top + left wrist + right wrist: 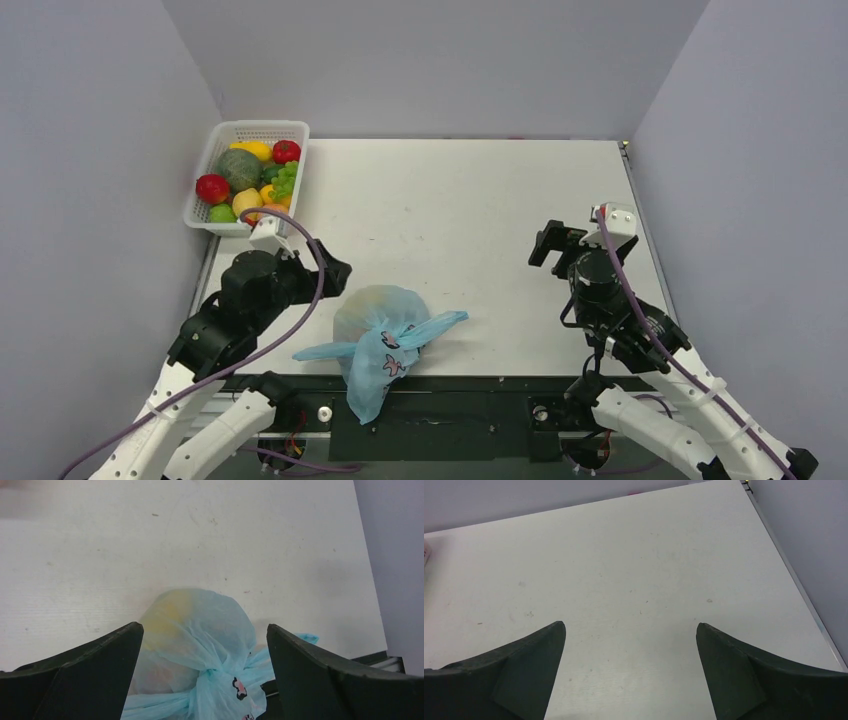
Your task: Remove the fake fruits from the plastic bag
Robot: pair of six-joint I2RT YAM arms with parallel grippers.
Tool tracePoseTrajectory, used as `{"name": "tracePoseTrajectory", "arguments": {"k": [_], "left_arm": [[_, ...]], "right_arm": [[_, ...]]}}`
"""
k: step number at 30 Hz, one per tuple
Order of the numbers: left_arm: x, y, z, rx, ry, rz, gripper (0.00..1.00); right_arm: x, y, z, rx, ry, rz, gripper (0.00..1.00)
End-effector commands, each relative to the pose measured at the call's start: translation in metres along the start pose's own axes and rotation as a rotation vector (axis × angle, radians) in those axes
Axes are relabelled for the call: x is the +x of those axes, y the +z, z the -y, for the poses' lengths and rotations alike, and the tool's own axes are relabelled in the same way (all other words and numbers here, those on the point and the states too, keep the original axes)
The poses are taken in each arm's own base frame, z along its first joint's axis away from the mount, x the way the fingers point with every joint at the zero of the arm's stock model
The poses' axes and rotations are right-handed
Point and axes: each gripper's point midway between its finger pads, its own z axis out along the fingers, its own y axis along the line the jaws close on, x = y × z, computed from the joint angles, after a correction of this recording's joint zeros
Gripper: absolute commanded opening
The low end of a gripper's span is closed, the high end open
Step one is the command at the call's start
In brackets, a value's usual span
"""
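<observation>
The light-blue plastic bag [385,330] lies knotted at the table's near edge, its handles spread left and right and one end hanging over the edge. A yellowish-orange fruit [167,615] shows dimly through the bag [205,645]; any other fruit inside is hidden. My left gripper [335,272] is open, just left of and above the bag, which sits between its fingers in the left wrist view. My right gripper [545,245] is open and empty over bare table [634,580], far right of the bag.
A white lattice basket [292,130] with several toy fruits stands at the table's far left corner. The table's right edge [784,555] runs along the purple wall. A black strip [440,405] lies under the bag's hanging end.
</observation>
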Motion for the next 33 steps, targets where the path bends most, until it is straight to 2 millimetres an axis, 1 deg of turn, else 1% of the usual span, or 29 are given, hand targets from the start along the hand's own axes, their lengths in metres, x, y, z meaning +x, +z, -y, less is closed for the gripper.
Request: {"name": "tracePoseTrajectory", "arguments": {"k": [1,3,5,7,8,11,13,16,17,18,19,20,21,22,23,24,26,27,28,29,30,31,32,33], "left_arm": [[0.025,-0.004,0.02,0.13,-0.087,-0.087,0.94],[0.033,-0.004,0.02,0.141,-0.095,-0.109,0.94],[0.039,-0.003,0.019,0.143,-0.101,-0.128,0.94],[0.048,0.0,0.02,0.155,-0.103,-0.161,0.94],[0.051,0.0,0.02,0.161,-0.104,-0.172,0.94],[0.062,0.004,0.02,0.17,-0.117,-0.206,0.94],[0.068,0.006,0.018,0.168,-0.128,-0.215,0.94],[0.075,0.008,0.014,0.157,-0.143,-0.223,0.94],[0.077,0.008,0.011,0.149,-0.144,-0.226,0.94],[0.079,0.008,0.01,0.142,-0.151,-0.227,0.94],[0.081,0.008,0.006,0.128,-0.152,-0.228,0.94],[0.082,0.007,0.004,0.12,-0.154,-0.228,0.94],[0.084,0.006,0.002,0.113,-0.154,-0.232,0.94],[0.084,0.005,0.001,0.111,-0.155,-0.233,0.94],[0.085,0.003,0.0,0.108,-0.156,-0.234,0.94],[0.085,0.002,0.0,0.108,-0.159,-0.233,0.94],[0.086,-0.003,-0.002,0.108,-0.162,-0.235,0.94],[0.086,-0.004,-0.002,0.108,-0.164,-0.235,0.94],[0.087,-0.006,-0.003,0.109,-0.167,-0.234,0.94],[0.088,-0.007,-0.004,0.109,-0.171,-0.235,0.94],[0.089,-0.009,-0.004,0.112,-0.174,-0.236,0.94],[0.09,-0.01,-0.004,0.114,-0.181,-0.236,0.93],[0.091,-0.011,-0.004,0.123,-0.186,-0.236,0.92],[0.092,-0.011,-0.001,0.134,-0.195,-0.241,0.91]], "right_arm": [[0.008,0.004,-0.011,-0.037,0.024,-0.019,1.0],[0.012,0.005,-0.018,-0.066,0.024,-0.038,1.0],[0.017,0.005,-0.032,-0.133,0.027,-0.062,1.0],[0.026,0.004,-0.054,-0.246,0.021,-0.095,1.0],[0.032,0.001,-0.067,-0.314,0.023,-0.123,1.0],[0.052,0.005,-0.089,-0.384,0.037,-0.209,1.0],[0.066,0.003,-0.106,-0.459,0.033,-0.27,1.0],[0.081,-0.01,-0.139,-0.613,0.051,-0.331,1.0],[0.087,-0.017,-0.153,-0.663,0.053,-0.348,1.0],[0.09,-0.022,-0.161,-0.693,0.052,-0.362,1.0],[0.097,-0.031,-0.176,-0.735,0.046,-0.383,1.0],[0.099,-0.034,-0.182,-0.743,0.043,-0.385,1.0],[0.105,-0.043,-0.196,-0.771,0.035,-0.391,1.0],[0.108,-0.048,-0.203,-0.782,0.031,-0.391,1.0],[0.116,-0.055,-0.214,-0.795,0.017,-0.398,1.0],[0.118,-0.059,-0.22,-0.803,0.016,-0.401,1.0],[0.135,-0.075,-0.241,-0.842,-0.018,-0.429,0.99],[0.138,-0.076,-0.245,-0.831,-0.017,-0.425,0.99],[0.145,-0.082,-0.254,-0.842,-0.008,-0.439,0.99],[0.148,-0.083,-0.258,-0.833,0.003,-0.441,0.99],[0.157,-0.088,-0.267,-0.834,0.03,-0.466,0.99],[0.16,-0.086,-0.27,-0.814,0.046,-0.47,0.98],[0.168,-0.088,-0.276,-0.796,0.074,-0.497,0.97],[0.171,-0.085,-0.278,-0.772,0.086,-0.499,0.94]]}}
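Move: The tied plastic bag lies about 29 cm to the right hand's left, some 4 cm farther back and 23 cm below. Its right handle is only about 18 cm to that hand's left and 4 cm back. From the left hand, the bag is about 7 cm to the right, roughly level fore and aft and 21 cm down, and the left handle is 4 cm to the left and 4 cm back. Towards the tied bag, the right hand sweeps some 26 cm left, sinking about 13 cm and then also drawing back 12 cm, while swinging roughly 50 degrees counter-clockwise and tipping down to face the knot. The left hand sinks about 7 cm towards the bag while easing back 5 cm, its fingertips tilting down. Both grippers stay wide open. ##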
